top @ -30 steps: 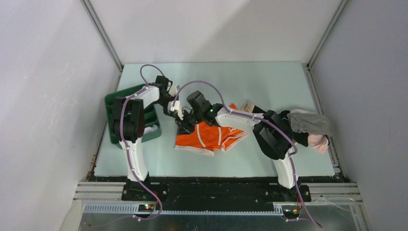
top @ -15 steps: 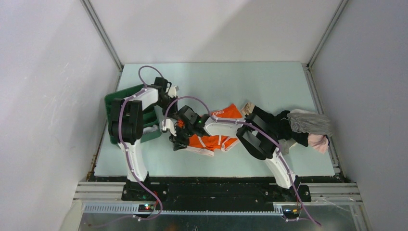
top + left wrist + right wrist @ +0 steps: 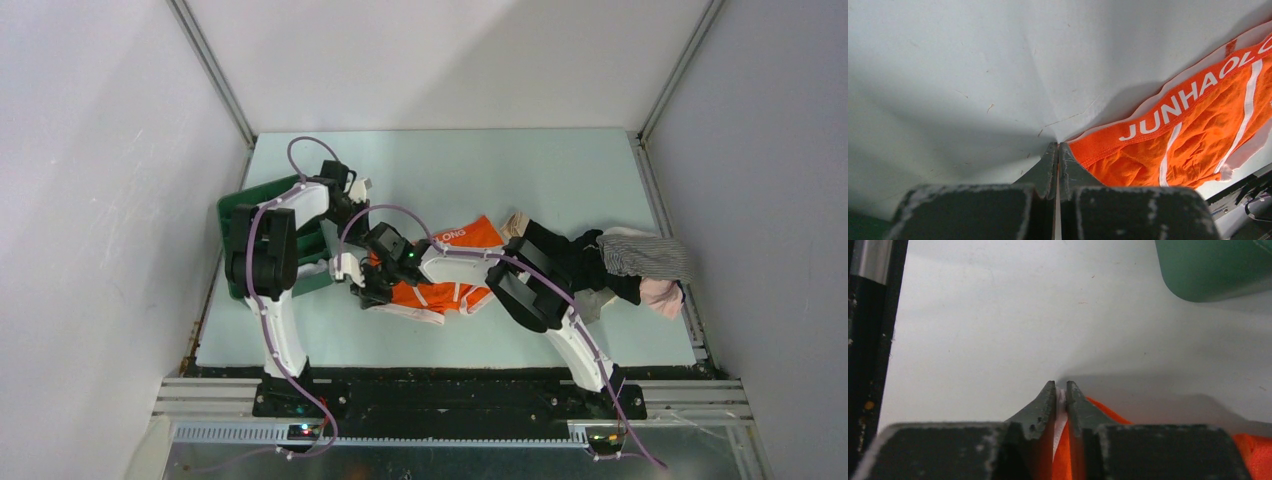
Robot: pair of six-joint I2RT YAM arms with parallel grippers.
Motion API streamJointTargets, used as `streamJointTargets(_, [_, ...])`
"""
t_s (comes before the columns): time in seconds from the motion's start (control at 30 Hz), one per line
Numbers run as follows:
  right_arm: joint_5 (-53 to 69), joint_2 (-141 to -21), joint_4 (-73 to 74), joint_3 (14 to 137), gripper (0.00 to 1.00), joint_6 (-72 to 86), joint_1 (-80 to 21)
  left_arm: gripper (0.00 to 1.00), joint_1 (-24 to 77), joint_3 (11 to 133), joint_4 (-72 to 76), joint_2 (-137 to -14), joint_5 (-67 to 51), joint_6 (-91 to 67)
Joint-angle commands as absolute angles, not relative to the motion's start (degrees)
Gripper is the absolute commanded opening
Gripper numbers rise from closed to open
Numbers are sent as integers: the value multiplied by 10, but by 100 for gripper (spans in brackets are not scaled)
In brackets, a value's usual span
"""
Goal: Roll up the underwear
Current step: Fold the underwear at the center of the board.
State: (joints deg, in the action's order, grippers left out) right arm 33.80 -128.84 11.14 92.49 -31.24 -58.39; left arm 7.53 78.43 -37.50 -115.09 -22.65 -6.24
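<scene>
The orange underwear (image 3: 442, 294) lies spread on the table, with its lettered waistband (image 3: 462, 236) on the far side. In the left wrist view the waistband (image 3: 1178, 102) runs up to the right from the tips of my left gripper (image 3: 1058, 144). That gripper is shut, its tips touching the waistband's corner; no cloth shows between them. From above, the left gripper (image 3: 356, 218) sits just left of the garment. My right gripper (image 3: 1061, 387) is shut on the underwear's white-trimmed edge (image 3: 1062, 440), at the garment's near left end (image 3: 366, 292).
A green bin (image 3: 233, 212) stands at the table's left edge, close to the left of both grippers, and its corner (image 3: 1213, 265) shows in the right wrist view. A pile of other clothes (image 3: 645, 262) lies at the right edge.
The right arm swung left and nearer across the underwear, uncovering the waistband, and its jaws closed on the left edge. The left arm barely moved and stayed shut.
</scene>
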Motion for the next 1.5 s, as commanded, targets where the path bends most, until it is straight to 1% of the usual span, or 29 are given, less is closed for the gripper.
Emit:
streamJointTargets(0.0, [337,-1293,125,926,6,-348,-588,0,72,786,-370,-1129,-214,-64])
streamJointTargets(0.07, [343,-1291,112,926,0,-334,-589,0,71,792,-375,-1130,-213,-62])
streamJointTargets(0.17, [374,-1276,87,945,0,-293,-588,0,66,803,-388,-1123,-213,-57])
streamJointTargets(0.3, [421,-1250,50,976,0,-196,-584,0,58,813,-394,-1091,-205,-48])
streamJointTargets(0.4, [447,-1225,25,980,0,-121,-578,0,53,815,-398,-1054,-203,-42])
streamJointTargets(0.53, [458,-1193,10,967,0,-70,-565,0,53,817,-406,-1019,-207,-40])
streamJointTargets(0.67, [463,-1151,32,925,0,-81,-546,0,64,828,-407,-1009,-224,-66])
streamJointTargets(0.73, [465,-1127,42,897,0,-91,-533,0,88,839,-403,-1011,-223,-74])
streamJointTargets(1.0, [461,-1026,80,787,0,-123,-477,0,185,911,-416,-1052,-173,-71])
streamJointTargets(1.17, [466,-967,121,728,0,-148,-440,0,215,948,-415,-1081,-153,-100])
streamJointTargets(1.47, [469,-917,195,691,0,-136,-343,0,247,1017,-410,-1121,-146,-124])
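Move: My left fingers are already shut on the left end of the orange underwear's waistband, and my right fingers stand around its left leg hem, nearly closed. The underwear's middle lies about 14 cm right and 5 cm back from my left hand, and about 14 cm right and 8 cm ahead of my right. The green tray's middle is some 20 cm left of my left hand and 2 cm ahead. The beige waistband of the black clothes is about 33 cm right and 4 cm ahead of that hand. I finish closing my right fingers on the hem corner, then lift both held corners together, each by about 12 cm. Once up, I swing both hands right over the underwear, my left about 11 cm and my right about 16, both drifting slightly forward. My left fingertips tip some 15 degrees outward, my right wrist turns clockwise, and both grips hold. ##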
